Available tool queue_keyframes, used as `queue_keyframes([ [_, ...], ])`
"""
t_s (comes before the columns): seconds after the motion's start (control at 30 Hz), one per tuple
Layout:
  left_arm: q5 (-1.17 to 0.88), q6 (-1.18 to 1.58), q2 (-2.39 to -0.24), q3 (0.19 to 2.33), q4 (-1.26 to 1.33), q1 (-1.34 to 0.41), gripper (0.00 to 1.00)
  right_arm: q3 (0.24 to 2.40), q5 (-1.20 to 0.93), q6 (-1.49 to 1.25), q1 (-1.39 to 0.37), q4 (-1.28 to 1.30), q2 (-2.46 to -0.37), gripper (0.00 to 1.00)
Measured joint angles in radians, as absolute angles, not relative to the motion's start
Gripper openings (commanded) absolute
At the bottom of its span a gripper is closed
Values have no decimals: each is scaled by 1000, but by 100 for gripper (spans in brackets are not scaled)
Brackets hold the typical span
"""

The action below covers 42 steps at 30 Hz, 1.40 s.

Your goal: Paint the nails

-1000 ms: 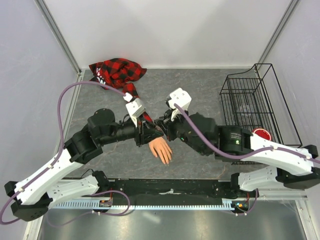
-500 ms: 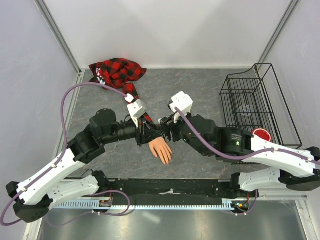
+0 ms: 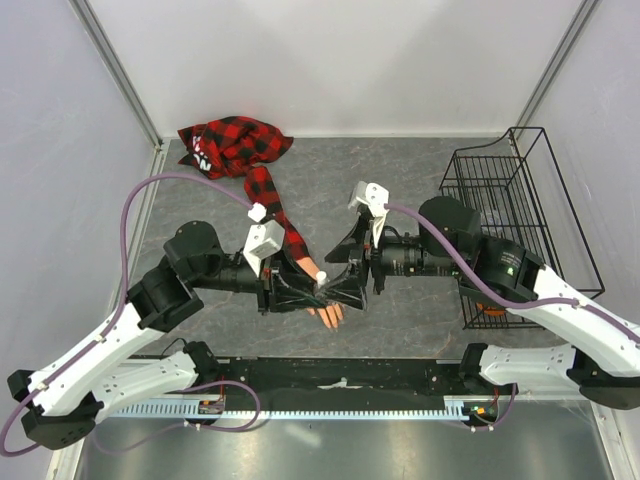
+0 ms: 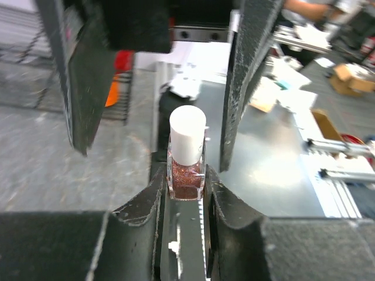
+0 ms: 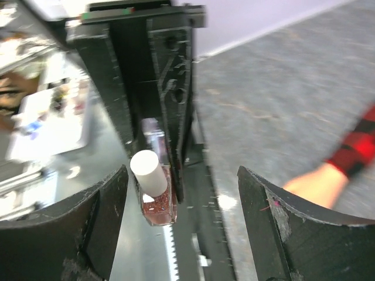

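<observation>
My left gripper [image 4: 186, 186] is shut on a small bottle [image 4: 186, 175] of reddish glitter polish with a white cap [image 4: 187, 133], held above the middle of the table. In the top view the left gripper [image 3: 308, 290] and right gripper [image 3: 345, 290] meet tip to tip over the peach mannequin hand [image 3: 330, 317]. The right gripper [image 5: 181, 193] is open, its jaws wide on either side of the bottle [image 5: 158, 202] without touching it. The hand [image 5: 316, 180] and plaid sleeve [image 5: 358, 147] lie on the table below. The nails are too small to make out.
A black wire basket [image 3: 500, 200] stands at the right of the table. The plaid garment is bunched up [image 3: 235, 145] at the back left, its sleeve [image 3: 285, 225] running toward the hand. Both arms crowd the table's near middle.
The right gripper has opened. Both grippers have moved nearer the table's front edge, now over the mannequin hand. The left keeps its grip.
</observation>
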State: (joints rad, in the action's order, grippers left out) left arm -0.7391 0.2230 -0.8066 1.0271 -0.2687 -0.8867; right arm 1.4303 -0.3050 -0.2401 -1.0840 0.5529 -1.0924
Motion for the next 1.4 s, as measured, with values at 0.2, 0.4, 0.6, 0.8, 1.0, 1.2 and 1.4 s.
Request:
queue_keyframes([
  [0.2,-861,241,-804,1027,-233,-887,2,1430,-513,-286,-1034,507,-1097,77],
  [0.4,-902,247,-813,1027,-229,-887,2,1431,-625,-335,-1016,450,-1115,65],
  [0.6,-918,247,-818,1027,-230,-887,2,1431,-685,-358,-1011,423,-1141,36],
  [0.8,-869,255,-815,1028,-242,-883,2,1432,-701,-342,-1011,407,-1145,0],
  [1.0,-614,257,-793,1055,-321,-900,2,1432,-584,-281,-1002,393,-1145,0],
  [1.2,-345,257,-828,1099,-393,-909,2,1441,-339,-234,-1004,403,-1159,0],
  [1.4,-191,246,-895,1107,-434,-910,2,1457,130,-220,-1135,498,-1188,0],
])
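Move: The nail polish bottle is already in the left gripper, its white cap only about 2 cm above that hand point, 0 cm ahead and 0 cm sideways. From the open right gripper, the cap lies roughly 2 cm back, 1 cm left and 2 cm up, with the bottle directly below the cap, level with the right hand. The mannequin hand lies some 6 cm ahead of the left hand, straight in line and about 30 cm below. Keep the bottle pinched in the left gripper and draw it back about 3 cm while the open right gripper backs up, rises slightly, turns counter-clockwise and shuts on the white cap. Then swing both grippers forward together by some 10 cm, sinking a little at the end, the left turning counter-clockwise and the right clockwise by nearly 40 degrees each, to twist the cap against the bottle. ##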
